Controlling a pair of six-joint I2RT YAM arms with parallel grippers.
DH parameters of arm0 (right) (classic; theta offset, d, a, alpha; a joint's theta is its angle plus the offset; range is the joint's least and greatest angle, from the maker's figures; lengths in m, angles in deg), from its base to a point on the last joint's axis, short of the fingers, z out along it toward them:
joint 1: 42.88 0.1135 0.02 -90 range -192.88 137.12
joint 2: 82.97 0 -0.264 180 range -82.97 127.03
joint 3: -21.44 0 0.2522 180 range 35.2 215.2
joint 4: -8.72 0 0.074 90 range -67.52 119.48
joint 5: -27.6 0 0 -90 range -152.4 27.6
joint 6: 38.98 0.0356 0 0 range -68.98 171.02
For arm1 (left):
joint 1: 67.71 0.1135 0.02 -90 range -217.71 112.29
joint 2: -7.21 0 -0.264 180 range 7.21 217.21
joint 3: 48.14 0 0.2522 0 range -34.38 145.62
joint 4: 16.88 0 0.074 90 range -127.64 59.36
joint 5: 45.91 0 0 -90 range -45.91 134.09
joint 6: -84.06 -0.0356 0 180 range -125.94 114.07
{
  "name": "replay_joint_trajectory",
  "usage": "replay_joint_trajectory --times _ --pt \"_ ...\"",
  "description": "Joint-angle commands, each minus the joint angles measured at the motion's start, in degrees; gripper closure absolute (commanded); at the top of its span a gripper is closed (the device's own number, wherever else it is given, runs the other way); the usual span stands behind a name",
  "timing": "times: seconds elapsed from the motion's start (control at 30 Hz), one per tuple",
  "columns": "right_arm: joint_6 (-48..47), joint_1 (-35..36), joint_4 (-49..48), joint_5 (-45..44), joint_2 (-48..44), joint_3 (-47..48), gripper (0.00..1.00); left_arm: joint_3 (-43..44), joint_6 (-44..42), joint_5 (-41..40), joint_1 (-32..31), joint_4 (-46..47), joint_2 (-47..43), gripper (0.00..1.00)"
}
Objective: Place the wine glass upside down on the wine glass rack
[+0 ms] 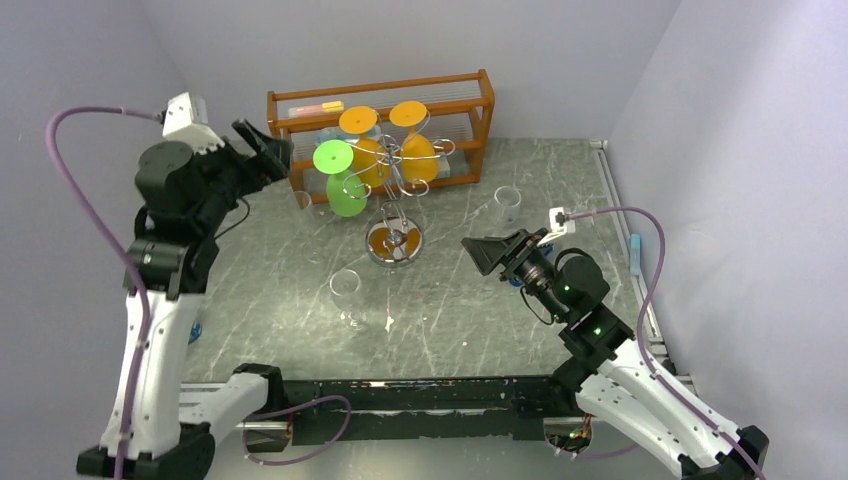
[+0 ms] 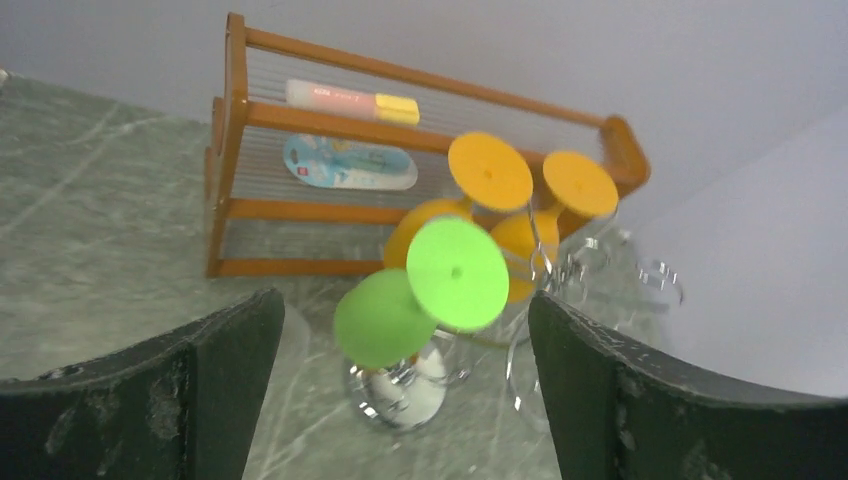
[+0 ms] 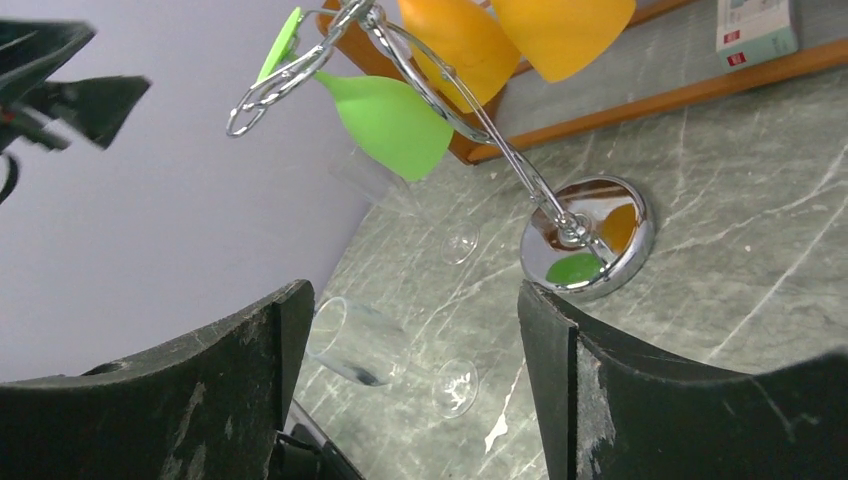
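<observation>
The silver wine glass rack stands mid-table on its round shiny base. A green wine glass hangs upside down from one of its arms, foot up, next to two orange glasses hung the same way. My left gripper is raised just left of the green glass and is open, apart from it, with nothing between its fingers. My right gripper hovers to the right of the rack base, also open and empty.
An orange-brown wooden shelf stands behind the rack against the back wall. Clear wine glasses stand on the table: one in front of the rack, one at its right, one at its left.
</observation>
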Motion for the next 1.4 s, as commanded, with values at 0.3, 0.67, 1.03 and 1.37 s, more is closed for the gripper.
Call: replay_joint_trajectory --times 0.3,0.67,1.03,1.37 --pt "-1.13 0.14 7.09 -1.94 3.96 2.77 0.21 -12.95 -26.43 27.32 -4.28 -10.13 -15.84 0.07" --pt "1.37 0.17 7.1 -5.48 -0.39 -2.3 0.23 -22.16 -26.8 33.49 -12.84 -10.4 -10.26 0.06" --pt "2.27 0.22 7.65 -6.35 0.32 -3.41 0.25 -25.44 -23.99 28.15 -13.62 -13.43 -4.87 0.44" --pt "3.15 0.17 7.61 -7.65 -0.12 -4.48 0.25 -29.85 -21.39 28.14 -16.51 -14.1 -3.23 0.45"
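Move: The clear glass near the robot lies about 11 cm back, 12 cm to the right and 33 cm below the left hand. A second clear glass stands some 16 cm farther out and 10 cm left of it. From the left hand, the wine glass rack is 9 cm ahead and 20 cm right; its green glass is 7 cm ahead and 10 cm right. From the right hand, the near clear glass is 29 cm left, 1 cm back, 20 cm lower. Leaving the loaded rack empty-handed, the left hand draws back some 12 cm, then swings right while sinking about 23 cm overall towards the near clear glass's rim, turning clockwise about 50 degrees, tipping down, and narrowing its wide-open fingers to roughly half. The right hand, still open, sinks about 6 cm with a slight downward tip. ##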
